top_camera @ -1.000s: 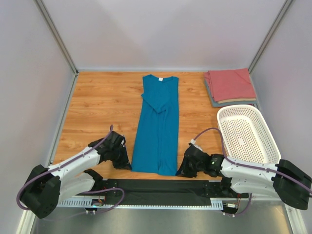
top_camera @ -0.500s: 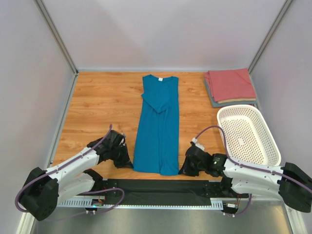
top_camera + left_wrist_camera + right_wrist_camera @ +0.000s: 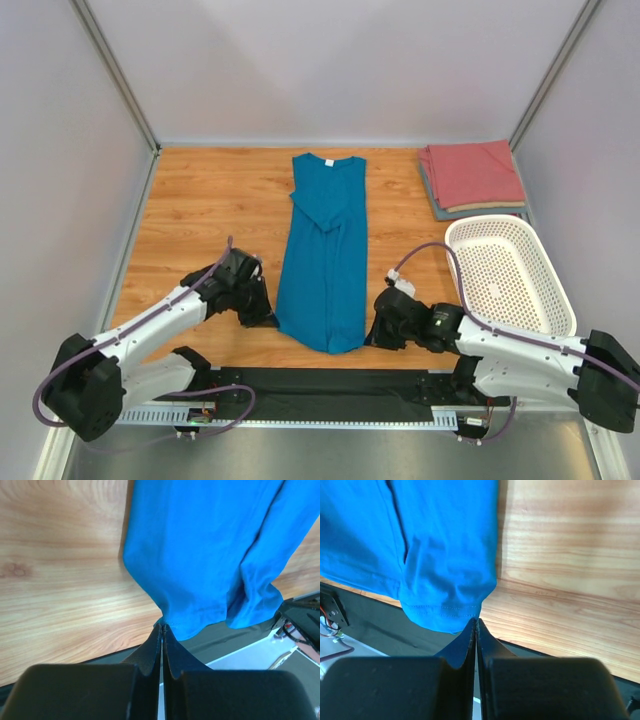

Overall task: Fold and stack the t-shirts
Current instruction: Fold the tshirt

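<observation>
The teal-blue t-shirt lies on the wooden table as a long narrow strip, collar at the far end. My left gripper is shut on its near left hem corner, which the left wrist view shows pinched at the tips with blue cloth hanging beyond. My right gripper is shut on the near right hem corner, the stitched hem meeting its tips. The hem is raised off the table. A folded salmon-red t-shirt tops a grey-blue one at the back right.
A white perforated basket stands at the right, close to my right arm. A black mat runs along the near edge between the arm bases. Grey walls enclose the table on three sides.
Both grippers closed on the shirt's near hem corners. They then lifted the hem and drew it a little away from the near edge, bunching the strip's bottom end.
</observation>
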You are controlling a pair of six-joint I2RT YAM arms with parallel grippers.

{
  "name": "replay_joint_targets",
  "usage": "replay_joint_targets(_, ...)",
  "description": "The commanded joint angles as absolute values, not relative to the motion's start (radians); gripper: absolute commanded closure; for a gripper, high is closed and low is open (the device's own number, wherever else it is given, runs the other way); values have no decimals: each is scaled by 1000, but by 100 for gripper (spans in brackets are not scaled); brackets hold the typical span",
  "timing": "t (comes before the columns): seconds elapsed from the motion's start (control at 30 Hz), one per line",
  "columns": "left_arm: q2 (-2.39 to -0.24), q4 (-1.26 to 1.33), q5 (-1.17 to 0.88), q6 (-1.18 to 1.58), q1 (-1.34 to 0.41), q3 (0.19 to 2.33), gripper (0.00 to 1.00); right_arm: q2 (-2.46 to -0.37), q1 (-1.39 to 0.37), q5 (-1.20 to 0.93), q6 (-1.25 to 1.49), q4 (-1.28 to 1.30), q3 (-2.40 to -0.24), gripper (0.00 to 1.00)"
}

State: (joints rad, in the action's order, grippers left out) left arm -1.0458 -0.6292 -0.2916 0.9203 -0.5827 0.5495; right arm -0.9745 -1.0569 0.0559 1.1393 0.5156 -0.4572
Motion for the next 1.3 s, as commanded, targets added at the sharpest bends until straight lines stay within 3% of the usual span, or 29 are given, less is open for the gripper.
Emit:
replay_joint_targets(0.0,-1106,-664,-244,899,-584,646,100,-1003,-1028,133,1056,578,-557,100)
replay_joint_targets(0.27,-1325,-667,-242,825,-502,847,100,-1175,-808,80,798,574,-724,100)
replay_joint_targets(0.6,-1698,-724,-279,735,-407,1253,100,-1512,-605,40,520,577,-1052,100)
replay_joint_targets(0.87,-1874,-782,-290,690,-322,1506,100,-1713,-506,35,390,669,-1346,100)
replay_joint_targets(1.27,-2068,-775,-342,683,-256,1744,100,-1913,-433,15,342,695,-1618,100)
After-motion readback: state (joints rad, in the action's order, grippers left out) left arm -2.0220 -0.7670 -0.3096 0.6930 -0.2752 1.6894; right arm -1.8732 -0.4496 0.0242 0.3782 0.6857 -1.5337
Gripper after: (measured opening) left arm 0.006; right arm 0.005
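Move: The collar end of the t-shirt, where the held hem is being taken, lies about 42 cm ahead of the left hand and 13 cm to its right, and roughly 46 cm ahead of the right hand and 10 cm to its left, some 5 cm below both. From the right hand, the folded stack is about 40 cm ahead and 26 cm right; the white basket is 17 cm ahead and 36 cm right. Both hands keep pinching the hem corners and carry them about 30 cm forward, rising slightly, towards the collar. ##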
